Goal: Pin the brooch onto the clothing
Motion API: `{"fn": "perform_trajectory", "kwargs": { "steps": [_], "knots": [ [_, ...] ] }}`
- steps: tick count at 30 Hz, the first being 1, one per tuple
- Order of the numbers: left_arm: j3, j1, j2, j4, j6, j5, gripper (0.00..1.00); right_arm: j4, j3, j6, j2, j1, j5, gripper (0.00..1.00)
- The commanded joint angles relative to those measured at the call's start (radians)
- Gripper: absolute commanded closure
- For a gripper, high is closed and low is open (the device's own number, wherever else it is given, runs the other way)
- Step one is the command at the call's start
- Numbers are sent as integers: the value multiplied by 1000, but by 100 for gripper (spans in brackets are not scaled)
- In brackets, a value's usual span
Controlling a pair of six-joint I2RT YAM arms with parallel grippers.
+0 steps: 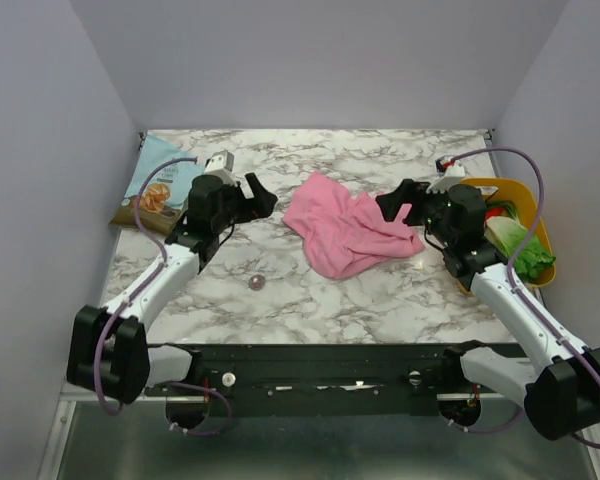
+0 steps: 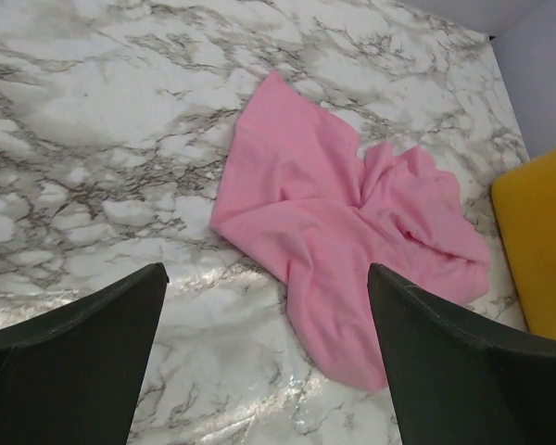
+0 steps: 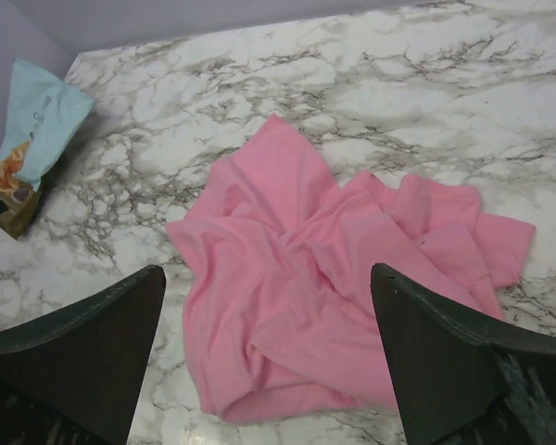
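The pink T-shirt (image 1: 345,230) lies crumpled in the middle of the marble table; it also shows in the left wrist view (image 2: 343,232) and the right wrist view (image 3: 334,278). The brooch (image 1: 257,282), a tiny silvery disc, lies on the bare table in front of the shirt's left side, near the left arm. My left gripper (image 1: 261,193) is open and empty, just left of the shirt. My right gripper (image 1: 398,205) is open and empty, at the shirt's right edge. The brooch does not show in either wrist view.
A light blue snack bag (image 1: 158,187) lies at the back left, also in the right wrist view (image 3: 32,130). A yellow bin (image 1: 526,205) with vegetables stands at the right edge, its wall in the left wrist view (image 2: 537,250). Grey walls enclose the table.
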Motion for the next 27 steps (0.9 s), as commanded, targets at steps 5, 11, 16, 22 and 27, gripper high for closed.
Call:
{"fn": "perform_trajectory", "kwargs": {
  "steps": [5,11,16,22,27],
  "knots": [
    [363,-64,426,-153,29,56,1,-59,-14,-1,25,0,-56,0],
    [630,-70,721,-259,77,84,11,-70,-16,2,44,0,-54,0],
    [815,-72,915,-339,118,85,19,-105,-11,-5,62,0,-37,0],
    [909,-72,1034,-362,144,116,24,-114,-3,-12,77,0,-20,0],
    [903,-72,1069,-325,145,163,42,-120,4,-12,93,0,-23,0]
  ]
}}
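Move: The left edge of the pink clothing, where the open left hand is heading, lies about 13 cm ahead of it, 10 cm to its right and 19 cm below. The clothing's middle is some 4 cm ahead and 23 cm right of that hand. A small silver disc lies on the table about 10 cm back, straight below in the sideways sense. From the right hand, that same edge is about 14 cm ahead and 22 cm left, 23 cm below. No grip on the clothing yet: the left hand swoops down some 16 cm while reaching about 15 cm forward and 10 cm right, first mostly outward, then steeply down, ending close over the clothing's left edge with one finger on either side of it. It tips down about 25 degrees, turning slightly clockwise, and the fingers close by about a third. The open right hand sinks about 5 cm, tipping down slightly. ##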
